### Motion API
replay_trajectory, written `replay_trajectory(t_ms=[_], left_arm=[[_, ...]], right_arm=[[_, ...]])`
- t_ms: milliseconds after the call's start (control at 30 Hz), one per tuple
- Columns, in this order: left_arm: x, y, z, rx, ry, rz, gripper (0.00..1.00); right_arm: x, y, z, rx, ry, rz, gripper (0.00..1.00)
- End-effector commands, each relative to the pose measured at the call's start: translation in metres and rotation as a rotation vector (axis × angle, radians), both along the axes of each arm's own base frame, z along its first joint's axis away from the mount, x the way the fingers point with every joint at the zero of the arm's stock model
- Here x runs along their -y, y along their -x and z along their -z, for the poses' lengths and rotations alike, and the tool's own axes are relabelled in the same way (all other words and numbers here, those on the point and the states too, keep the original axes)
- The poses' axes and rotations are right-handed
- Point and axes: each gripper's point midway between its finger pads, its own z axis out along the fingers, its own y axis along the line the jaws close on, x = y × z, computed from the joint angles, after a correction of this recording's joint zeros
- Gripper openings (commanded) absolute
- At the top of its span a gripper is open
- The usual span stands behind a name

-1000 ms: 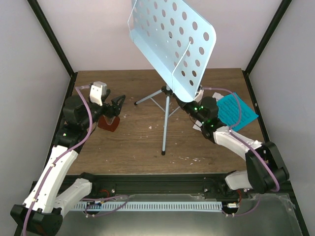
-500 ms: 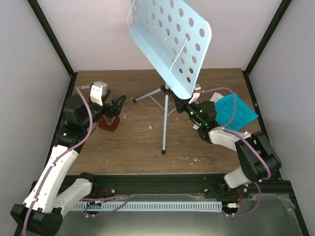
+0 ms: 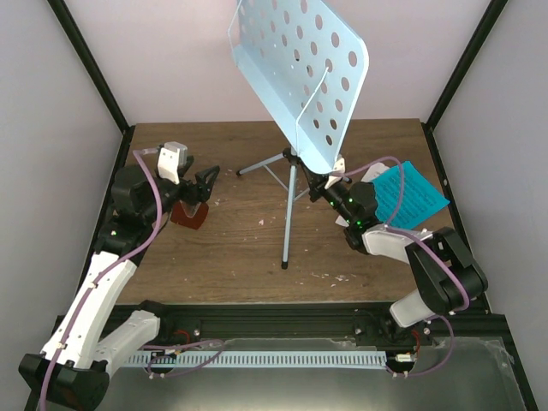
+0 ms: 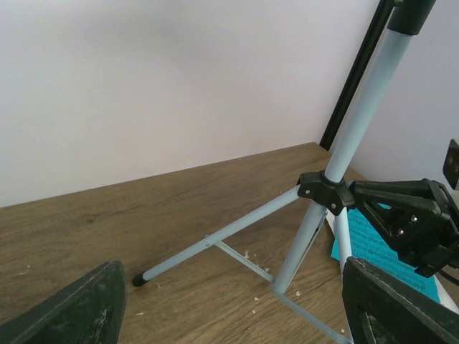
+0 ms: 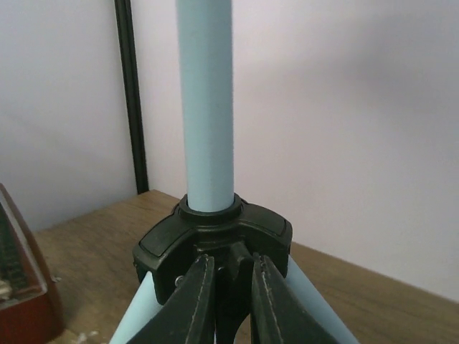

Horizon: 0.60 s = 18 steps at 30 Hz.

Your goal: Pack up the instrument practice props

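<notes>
The pale blue perforated music stand [image 3: 300, 77] rises on its thin tripod [image 3: 289, 214] at mid table. My right gripper [image 3: 315, 182] is shut on a black tab of the tripod's hub [image 5: 215, 229], just under the pole [image 5: 206, 100]. The fingers [image 5: 193, 301] pinch that tab between them. To the left, my left gripper [image 3: 201, 184] hangs open above the red-brown metronome [image 3: 189, 214], holding nothing. In the left wrist view its wide-apart fingertips [image 4: 79, 308] frame the tripod legs [image 4: 222, 240]. Blue sheet-music pages [image 3: 411, 195] lie flat at the right, behind my right arm.
Black frame posts [image 3: 94, 77] stand at both back corners, with pale walls on three sides. The stand's three legs spread over the table's middle, one foot [image 3: 284, 266] pointing toward the near edge. Small white crumbs dot the wood around them.
My right gripper has turned in place at the stand's hub, and the stand's desk has swung slightly. The left arm and the metronome have not moved.
</notes>
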Motion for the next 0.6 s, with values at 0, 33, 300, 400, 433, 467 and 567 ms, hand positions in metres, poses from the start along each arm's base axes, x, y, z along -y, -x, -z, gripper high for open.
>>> replay_trajectory(t_ms=[0,33,300,400,433,467,567], left_arm=[[0.003,-0.001,0.003,-0.004,0.001,0.014,0.83],[0.004,-0.001,0.004,-0.006,0.000,0.015,0.83],[0.004,0.000,0.004,-0.008,0.003,0.019,0.83],[0.004,-0.001,0.004,-0.008,0.002,0.019,0.83],[0.004,-0.001,0.004,-0.008,0.002,0.018,0.83],[0.004,-0.001,0.004,-0.007,0.001,0.018,0.83],[0.004,-0.001,0.005,-0.008,0.000,0.016,0.83]], right_arm=[[0.007,-0.005,0.039,0.067,0.273,0.115,0.01],[0.006,-0.004,0.040,0.089,0.302,0.120,0.01],[0.006,0.004,0.029,0.224,0.379,0.145,0.02],[-0.002,0.017,0.015,0.235,0.323,0.069,0.23],[-0.003,0.020,0.009,0.225,0.295,0.050,0.31],[-0.004,0.022,0.004,0.205,0.261,0.034,0.42],[0.002,0.032,-0.013,0.165,0.149,0.025,0.67]])
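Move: Pinched already between the right fingertips is the clamp knob of the music stand's tripod hub, its middle about 1 cm ahead and 1 cm left of the hand point; the hub itself lies some 3 cm ahead and 3 cm left, level. The stand's near foot is roughly 28 cm back and 4 cm left, and the blue sheet about 7 cm back and 35 cm right, both some 20 cm lower. For the left hand, the knob lies about 6 cm ahead, 22 cm right and 10 cm below. Rolling the right hand some 20 degrees about its own pointing line, left side down (counter-clockwise seen from behind the hand), almost on the spot with the knob pinched, then opening the fingers from nearly shut to over half open. As they part, the hand backs off from the hub, ending about 1.5 cm back towards its base and slightly lower, and comes free of the knob. ##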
